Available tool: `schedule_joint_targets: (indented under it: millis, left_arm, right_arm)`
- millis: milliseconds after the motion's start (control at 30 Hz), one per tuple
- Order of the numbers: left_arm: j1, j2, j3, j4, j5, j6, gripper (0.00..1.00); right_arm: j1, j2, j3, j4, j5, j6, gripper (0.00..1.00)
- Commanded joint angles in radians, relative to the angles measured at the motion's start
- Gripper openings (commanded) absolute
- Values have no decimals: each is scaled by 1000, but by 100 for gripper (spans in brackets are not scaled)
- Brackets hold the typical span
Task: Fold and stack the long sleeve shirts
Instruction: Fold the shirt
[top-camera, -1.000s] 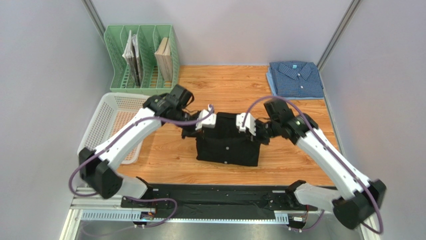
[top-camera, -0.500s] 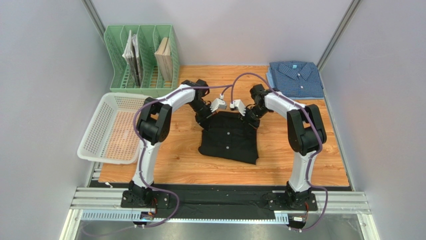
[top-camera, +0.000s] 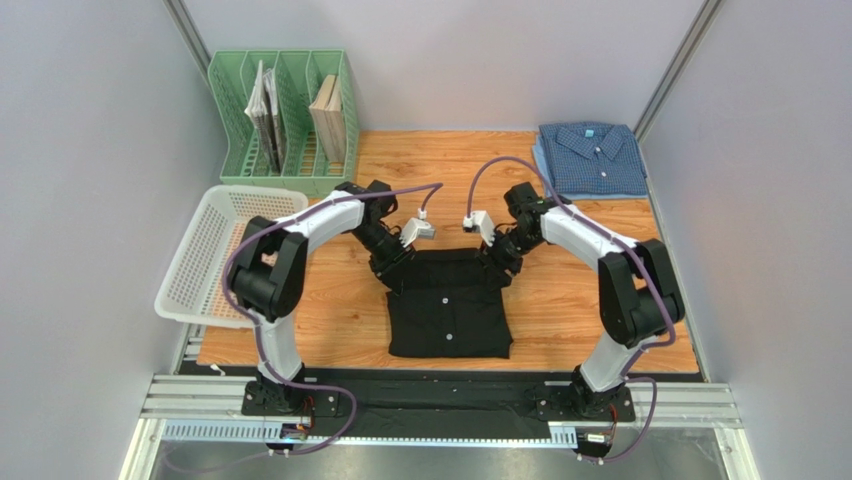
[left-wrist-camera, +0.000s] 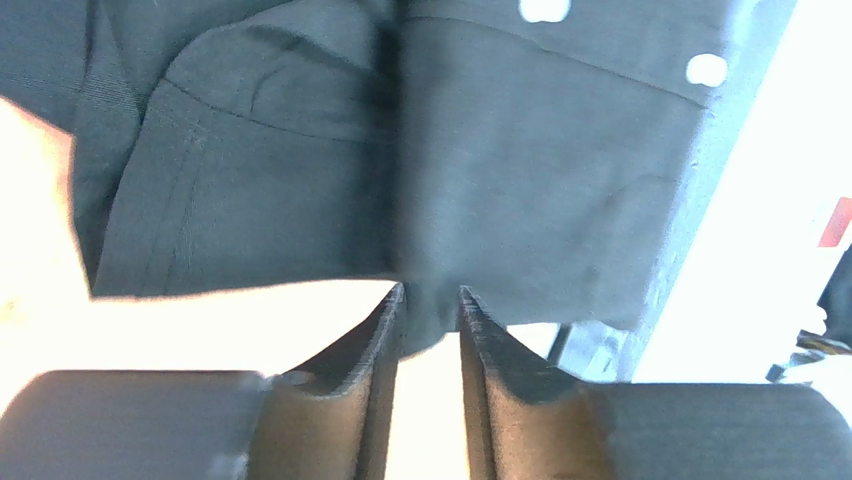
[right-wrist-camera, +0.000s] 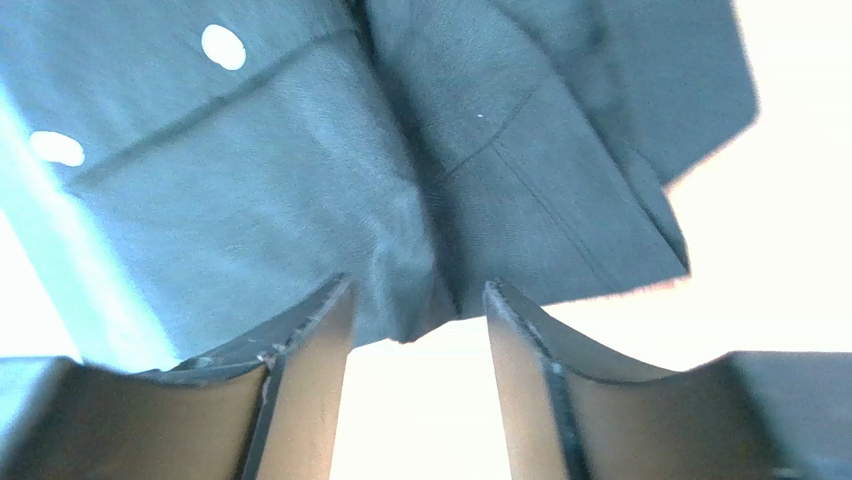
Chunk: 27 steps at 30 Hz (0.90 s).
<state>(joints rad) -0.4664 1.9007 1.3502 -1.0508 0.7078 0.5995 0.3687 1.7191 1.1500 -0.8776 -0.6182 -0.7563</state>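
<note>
The black long sleeve shirt (top-camera: 450, 315) lies folded in a rectangle at the middle of the wooden table, white buttons up. My left gripper (top-camera: 397, 272) is low at its far left corner, my right gripper (top-camera: 495, 265) at its far right corner. In the left wrist view the gripper (left-wrist-camera: 430, 300) stands narrowly open, a fold of the black shirt (left-wrist-camera: 300, 170) still between its tips. In the right wrist view the gripper (right-wrist-camera: 415, 290) is wider open, a tip of black cloth (right-wrist-camera: 300, 170) hanging loose in the gap. The blue checked shirt (top-camera: 590, 160) lies folded at the far right corner.
A green file rack (top-camera: 285, 120) with booklets stands at the far left. A white mesh basket (top-camera: 215, 255) sits on the left part of the table (top-camera: 350, 320), beside the left arm. Grey walls close in both sides.
Both grippers came down with the shirt's far corners, laid it square and flat, then parted their jaws; they were shut on the cloth before.
</note>
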Motion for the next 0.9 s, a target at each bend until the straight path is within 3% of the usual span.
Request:
schedule_joint_targets:
  millis: [0, 100, 233, 367, 567, 800, 867]
  left_arm:
    - [-4, -187, -10, 69, 81, 32, 44]
    - [-46, -181, 16, 84, 65, 59, 54]
    - [-92, -103, 43, 130, 71, 54, 57]
    - [-147, -68, 18, 218, 39, 33, 58]
    - [-187, 17, 46, 265, -28, 7, 59]
    - [-212, 83, 107, 163, -16, 74, 59]
    - [-224, 87, 106, 150, -10, 79, 53]
  right_arm:
    - [-76, -96, 120, -44, -138, 165, 58]
    - [-96, -53, 180, -50, -214, 282, 52]
    - [-65, 90, 273, -20, -287, 435, 39]
    - [-25, 175, 292, 66, -328, 589, 35]
    - [24, 327, 358, 100, -315, 614, 34]
    - [30, 467, 386, 120, -282, 632, 32]
    - [30, 477, 383, 118, -285, 632, 31]
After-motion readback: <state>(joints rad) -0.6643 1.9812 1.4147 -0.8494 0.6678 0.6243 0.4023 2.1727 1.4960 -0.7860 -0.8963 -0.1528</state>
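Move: The left hand is at the left corner of the folded black shirt's upper flap. It goes for a spot along the flap's far edge, about 7 cm to its right, 1 cm back and 4 cm below; the top button is roughly 9 cm right and 3 cm back. From the right hand, at the opposite corner, the middle of the shirt's far strip lies some 9 cm left, 4 cm ahead and 4 cm below; the top button is about 12 cm left and 4 cm back. Coming free of the flap's two corners, both hands hop up some 6 to 8 cm and close in on each other over the shirt. The left travels about 7 cm right as its fingers open wider, and sinks to straddle the flap's far edge. The right goes 9 cm left and partly forward, fingertips swinging back some 30 degrees and fingers narrowing, then down low over the far strip; whether it touches can't be seen. ##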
